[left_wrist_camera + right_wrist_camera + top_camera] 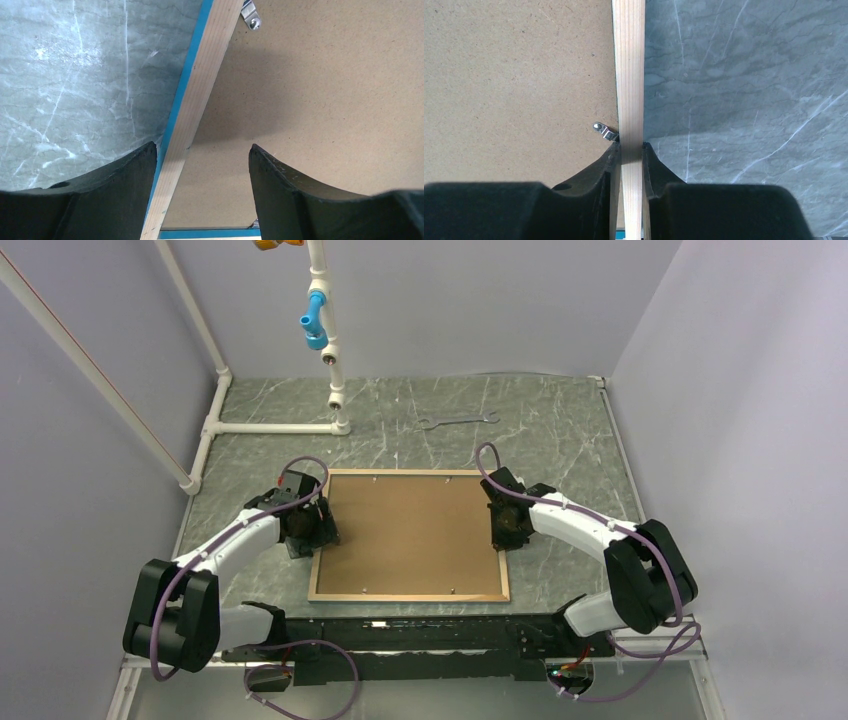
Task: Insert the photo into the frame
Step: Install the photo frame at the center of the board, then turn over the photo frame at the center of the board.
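The frame (410, 595) lies face down in the middle of the table, pale wood back up, with a plain brown backing board (410, 535) filling it. The photo is out of view. My left gripper (318, 525) is at the frame's left side. Its jaws are open and straddle the left rail (200, 100), whose blue edge shows beside the wood; both fingers stand clear of it. My right gripper (500, 530) is at the right side, shut on the right rail (629, 75), with both fingers pressed against the wood. A small metal clip (604, 130) sits just beside the right gripper's (630, 146) inner finger.
A metal wrench (457, 421) lies on the marble-patterned table behind the frame. A white pipe stand (330, 360) with a blue fitting rises at the back left. Another metal clip (250, 15) sits on the backing board (325, 90) near the left rail. Walls close in on three sides.
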### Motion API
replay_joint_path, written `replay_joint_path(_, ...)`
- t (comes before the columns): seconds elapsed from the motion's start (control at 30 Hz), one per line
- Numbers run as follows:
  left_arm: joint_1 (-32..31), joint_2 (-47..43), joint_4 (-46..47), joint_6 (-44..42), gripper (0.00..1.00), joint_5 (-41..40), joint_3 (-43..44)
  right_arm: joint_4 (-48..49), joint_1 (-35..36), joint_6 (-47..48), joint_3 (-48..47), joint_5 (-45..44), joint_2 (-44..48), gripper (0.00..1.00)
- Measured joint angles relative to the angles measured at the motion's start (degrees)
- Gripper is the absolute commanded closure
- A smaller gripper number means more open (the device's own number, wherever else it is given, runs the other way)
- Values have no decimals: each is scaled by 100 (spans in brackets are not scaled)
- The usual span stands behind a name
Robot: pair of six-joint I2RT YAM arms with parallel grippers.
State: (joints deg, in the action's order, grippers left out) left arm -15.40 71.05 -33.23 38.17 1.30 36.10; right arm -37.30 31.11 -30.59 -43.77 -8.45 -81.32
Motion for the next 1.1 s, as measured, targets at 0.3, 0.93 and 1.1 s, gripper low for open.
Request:
replay_joint_path(0.3, 0, 0, -2, -7, 29, 37, -9, 92, -42, -48, 0, 125, 186, 22)
replay_joint_path(0.93, -33, -1810, -271, -221, 22, 170, 219, 345, -1163, 94, 715, 1799, 1016, 4)
replay_joint_path(1.1, -57, -2796, 374, -306, 0, 968, 190, 299, -1152, 61, 721, 1954, 1019, 6)
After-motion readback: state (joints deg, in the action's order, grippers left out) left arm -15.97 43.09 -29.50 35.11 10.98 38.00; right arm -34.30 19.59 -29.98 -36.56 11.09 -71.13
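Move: The right hand's fingers already pinch the photo frame's right rail, right at its hand point; a metal clip sits about 2 cm to their left and 1 cm ahead, and the frame's near right corner some 10 cm back and 1 cm right of the hand. From the left hand, which straddles the left rail (about 2 cm left, 1 cm below), the right rail lies level, some 30 cm to the right. Right fingers release the rail, rise 2.5 cm, then drift back; the left hand lifts about 14 cm, opening. ##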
